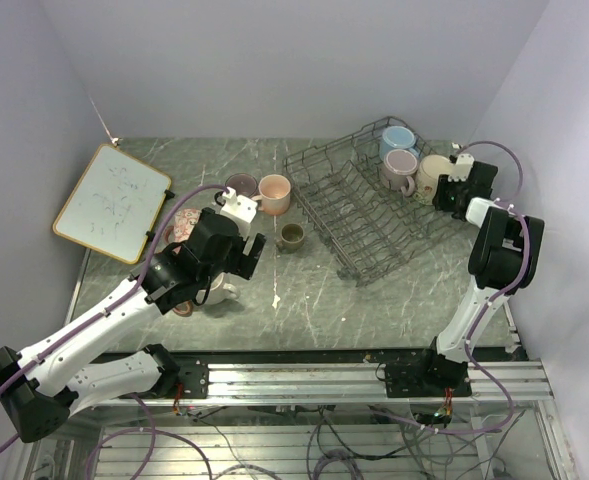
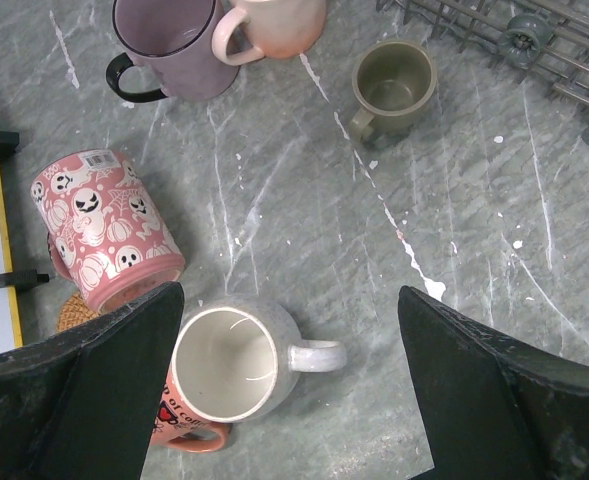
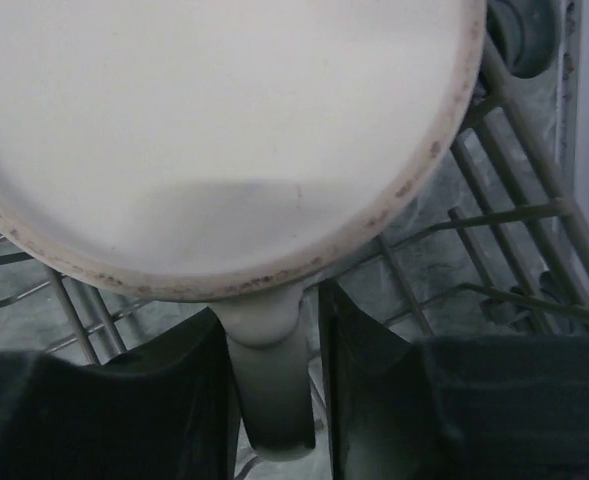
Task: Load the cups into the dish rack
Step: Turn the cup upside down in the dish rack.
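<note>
The dish rack stands at the back right and holds a light blue cup, a mauve cup and a cream cup. My right gripper straddles the cream cup's handle; the jaws stand slightly apart, with a gap on the right side. My left gripper hangs wide open above a speckled white cup that stands upright beside an orange cup. On the table lie a pink ghost-print cup on its side, a mauve cup, a peach cup and an olive cup.
A wood-framed whiteboard lies at the far left. A cork coaster peeks out under the pink cup. The rack's wires run beneath the cream cup. White walls close in the back and both sides.
</note>
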Robot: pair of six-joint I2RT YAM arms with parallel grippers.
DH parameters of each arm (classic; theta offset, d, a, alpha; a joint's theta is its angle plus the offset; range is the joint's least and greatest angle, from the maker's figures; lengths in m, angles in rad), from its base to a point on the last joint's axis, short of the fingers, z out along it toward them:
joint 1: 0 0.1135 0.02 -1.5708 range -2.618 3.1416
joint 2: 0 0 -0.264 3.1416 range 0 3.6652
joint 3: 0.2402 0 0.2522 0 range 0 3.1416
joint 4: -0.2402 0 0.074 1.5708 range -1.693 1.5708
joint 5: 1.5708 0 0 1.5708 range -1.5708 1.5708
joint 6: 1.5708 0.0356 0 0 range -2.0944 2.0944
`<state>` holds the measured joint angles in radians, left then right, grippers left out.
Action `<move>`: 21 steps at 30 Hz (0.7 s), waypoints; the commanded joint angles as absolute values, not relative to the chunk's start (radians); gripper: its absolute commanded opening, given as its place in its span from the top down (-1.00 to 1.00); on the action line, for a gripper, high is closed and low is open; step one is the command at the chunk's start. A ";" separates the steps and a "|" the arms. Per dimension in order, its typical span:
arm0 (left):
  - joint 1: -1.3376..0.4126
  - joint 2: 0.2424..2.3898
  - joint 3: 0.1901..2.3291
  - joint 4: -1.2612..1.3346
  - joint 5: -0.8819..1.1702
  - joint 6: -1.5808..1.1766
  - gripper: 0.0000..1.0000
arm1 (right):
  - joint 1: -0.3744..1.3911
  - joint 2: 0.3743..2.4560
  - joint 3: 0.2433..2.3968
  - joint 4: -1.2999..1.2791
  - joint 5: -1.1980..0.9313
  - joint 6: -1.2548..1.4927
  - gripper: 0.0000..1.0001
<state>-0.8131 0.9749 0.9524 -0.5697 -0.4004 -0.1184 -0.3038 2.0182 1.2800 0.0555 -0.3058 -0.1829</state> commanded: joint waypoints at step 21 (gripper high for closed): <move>-0.804 0.969 0.957 -0.570 -0.414 -0.107 -0.97 | -0.308 1.841 1.213 0.193 -0.313 -0.215 -0.20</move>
<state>-0.8124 0.9749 0.9524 -0.5697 -0.4004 -0.1184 -0.3065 1.8912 1.2331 0.1207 -0.3027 -0.2024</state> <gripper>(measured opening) 0.986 0.596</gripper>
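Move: The upside-down cream cup has its middle about 7 cm ahead of the right hand and 2 cm to its left, roughly level with it, the handle between the fingers. The lavender mug stands about 9 cm ahead and 12 cm left of that hand, the blue mug some 17 cm ahead and 13 cm left. From the left hand, the cream cup is roughly 32 cm ahead, 56 cm to the right and 17 cm lower. Spread the right gripper's already loosened fingers from about a third to over half open around the cream cup's handle, easing slightly right as they part. Then lift the hand nearly straight up, gathering speed, about 5.5 cm off the handle, letting the fingertips tip up a little. ##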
